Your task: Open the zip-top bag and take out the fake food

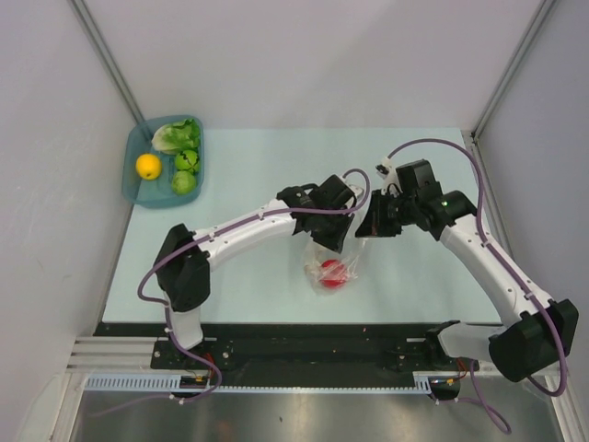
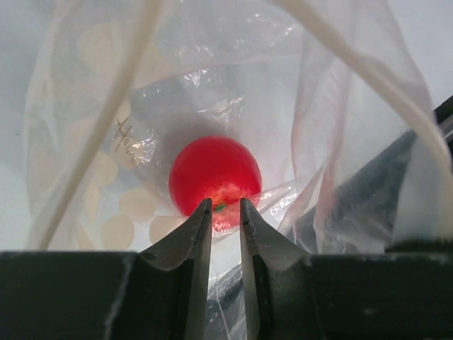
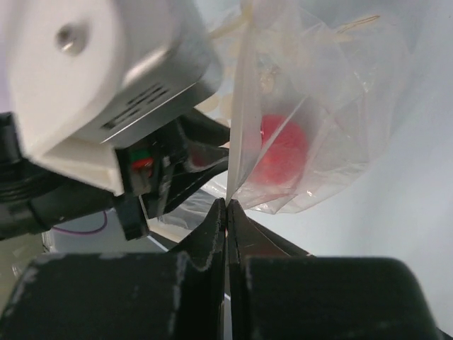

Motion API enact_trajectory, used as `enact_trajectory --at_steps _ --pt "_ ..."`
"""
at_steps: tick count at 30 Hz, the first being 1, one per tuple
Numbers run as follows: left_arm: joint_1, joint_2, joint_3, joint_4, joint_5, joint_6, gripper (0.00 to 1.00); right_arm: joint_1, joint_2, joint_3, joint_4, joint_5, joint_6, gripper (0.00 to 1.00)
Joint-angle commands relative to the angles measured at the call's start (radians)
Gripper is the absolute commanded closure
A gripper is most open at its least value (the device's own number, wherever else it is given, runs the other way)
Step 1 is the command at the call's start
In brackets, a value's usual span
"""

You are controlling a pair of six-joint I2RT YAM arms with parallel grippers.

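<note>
The clear zip-top bag (image 1: 342,250) with white dots hangs over the table's middle, its mouth held up. My right gripper (image 1: 365,230) (image 3: 227,205) is shut on the bag's edge (image 3: 237,142). My left gripper (image 1: 325,244) (image 2: 226,205) reaches down inside the bag (image 2: 106,106). Its narrow jaws are slightly open and point at the green stem of the round red fake food (image 2: 214,173) (image 1: 331,271) (image 3: 283,152), which lies at the bag's bottom. More fake food lies in the tray: a lettuce leaf (image 1: 177,136), a yellow fruit (image 1: 148,166) and green fruits (image 1: 184,171).
The teal tray (image 1: 129,189) sits at the table's far left corner. The left arm's wrist housing (image 3: 92,85) is close beside my right gripper. White walls stand round the table on three sides.
</note>
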Motion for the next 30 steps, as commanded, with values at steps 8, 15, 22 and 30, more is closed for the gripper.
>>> enact_trajectory --at_steps 8,15,22,30 --pt "-0.022 0.083 -0.007 0.022 0.052 -0.017 0.65 -0.003 -0.098 -0.046 -0.036 -0.020 0.024 1.00" --pt "-0.048 0.113 -0.015 -0.016 0.026 0.003 0.57 -0.005 -0.150 -0.110 -0.046 -0.023 0.028 1.00" --pt "-0.082 0.133 -0.018 -0.085 -0.002 0.024 0.43 -0.011 -0.173 -0.143 -0.052 -0.019 0.024 1.00" --pt "-0.090 0.086 -0.033 -0.125 -0.046 0.029 0.29 -0.012 -0.183 -0.175 -0.032 -0.010 0.021 1.00"
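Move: The red tomato lies in the bag below my left hand, about 10 cm down, some 3 cm back and roughly 1 cm to the right. The bag lip pinched in my right fingers stands about 5 cm to the right of my left hand, 1 cm ahead and 7 cm higher. From my right hand, the tomato is around 4 cm back, 4 cm to the left and 17 cm below. I sink my left hand about 7 cm farther into the bag's open mouth, drawing back some 5 cm as I near the tomato, and spread the fingers from a quarter to about two-thirds open while its left side rolls up about 10 degrees. My right hand keeps its pinch on the lip and pulls it back about 5 cm, easing down and a little right. ##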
